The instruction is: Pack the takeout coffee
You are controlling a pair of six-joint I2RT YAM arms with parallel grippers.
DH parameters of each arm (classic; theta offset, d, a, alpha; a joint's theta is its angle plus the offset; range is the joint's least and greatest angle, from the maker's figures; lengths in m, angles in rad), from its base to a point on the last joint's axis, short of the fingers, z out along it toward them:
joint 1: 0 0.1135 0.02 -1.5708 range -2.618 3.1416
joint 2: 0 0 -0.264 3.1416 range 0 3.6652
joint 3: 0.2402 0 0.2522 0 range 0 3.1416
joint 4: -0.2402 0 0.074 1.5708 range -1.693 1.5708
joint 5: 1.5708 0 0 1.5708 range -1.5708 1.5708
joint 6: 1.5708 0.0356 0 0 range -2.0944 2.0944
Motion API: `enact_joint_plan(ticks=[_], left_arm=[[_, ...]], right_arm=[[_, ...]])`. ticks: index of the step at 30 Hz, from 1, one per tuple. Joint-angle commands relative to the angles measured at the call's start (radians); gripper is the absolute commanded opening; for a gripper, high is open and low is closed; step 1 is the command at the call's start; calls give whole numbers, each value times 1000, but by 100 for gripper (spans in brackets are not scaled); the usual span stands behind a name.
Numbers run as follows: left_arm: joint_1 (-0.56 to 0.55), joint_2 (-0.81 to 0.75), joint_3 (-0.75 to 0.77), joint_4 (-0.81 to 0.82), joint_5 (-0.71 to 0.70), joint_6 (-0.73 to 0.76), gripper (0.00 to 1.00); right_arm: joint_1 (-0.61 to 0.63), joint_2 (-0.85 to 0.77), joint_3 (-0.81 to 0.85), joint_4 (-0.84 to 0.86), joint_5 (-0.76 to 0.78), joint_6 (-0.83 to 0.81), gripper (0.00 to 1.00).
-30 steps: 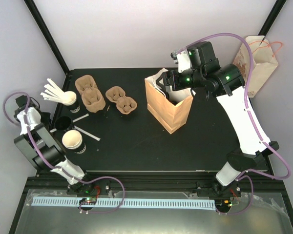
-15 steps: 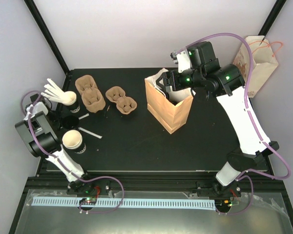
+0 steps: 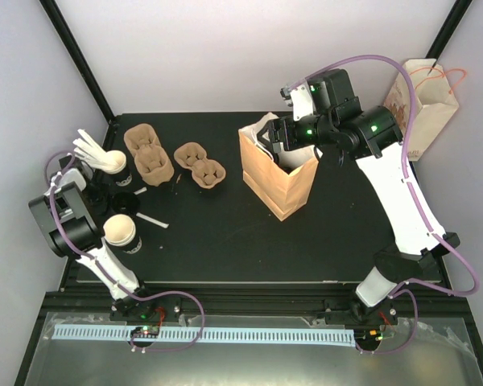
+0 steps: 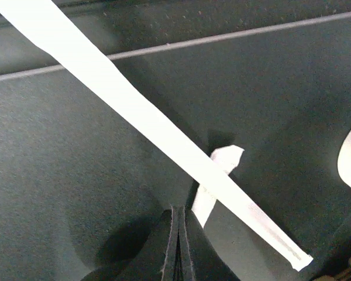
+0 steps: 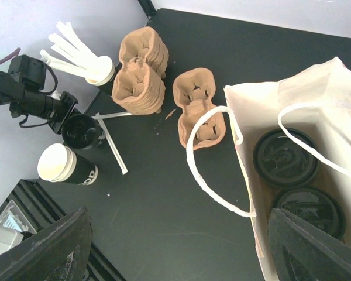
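Note:
An open cream-rimmed paper cup (image 3: 119, 231) (image 5: 61, 164) with a black sleeve stands upright at the table's front left. A black round lid (image 3: 125, 201) (image 5: 82, 130) lies just behind it. My left gripper (image 3: 105, 195) (image 4: 178, 219) is shut with nothing between its fingers. It sits low over the table beside the lid and two loose white stirrers (image 4: 140, 117) (image 3: 149, 219). My right gripper (image 3: 278, 133) (image 5: 181, 252) hangs open over the brown paper bag (image 3: 278, 173) (image 5: 245, 175). Two black-lidded cups (image 5: 284, 157) stand inside the bag.
A cup holding a bunch of white stirrers (image 3: 113, 163) stands at the back left. A stack of brown pulp cup carriers (image 3: 149, 157) (image 3: 200, 166) and a single carrier lie behind the middle. The bag's white handle loop (image 5: 207, 175) droops outward. A second paper bag (image 3: 423, 108) stands off the table's right rear.
My left arm has swung right from the table's left edge toward the black lid, which now sits slightly further right. The right arm has not moved.

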Motion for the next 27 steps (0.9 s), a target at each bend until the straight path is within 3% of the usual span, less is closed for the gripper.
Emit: enact_joint_plan(ticks=[1,4,7,14,19,27], left_arm=[[-8,13,39,-1,-36,-19,2],[-5,16,104,-39,-103,6,3],[-4,15,126,-43,-128,-3,19],[26,28,69,17,-96,-34,37],[31,39,55,30,-74,-42,58],[12,108,87,2,-7,-36,61]], right_arm=[[-5,-16,0,3,-3,-15,85],[-5,-22,-6,2,2,-17,85],[-6,-17,-8,5,-9,-15,85],[-5,-15,-3,4,-18,-17,85],[-5,-8,1,5,-25,-18,85],[-5,0,6,0,-30,-19,85]])
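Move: The crossing of the two white straw packets lies almost under the left hand's shut fingers, about 1 cm ahead, 1 cm left and 3 cm below. The black cup stands about 5 cm to this hand's right and 2 cm back, the stacked white cups some 8 cm back and 5 cm right, the straw cup about 11 cm straight ahead. From the right hand the crossing is roughly 44 cm left, 5 cm back and 40 cm down. The left hand backs about 3 cm left, rising 2 cm, then opens wide and sinks over the crossed packets. ##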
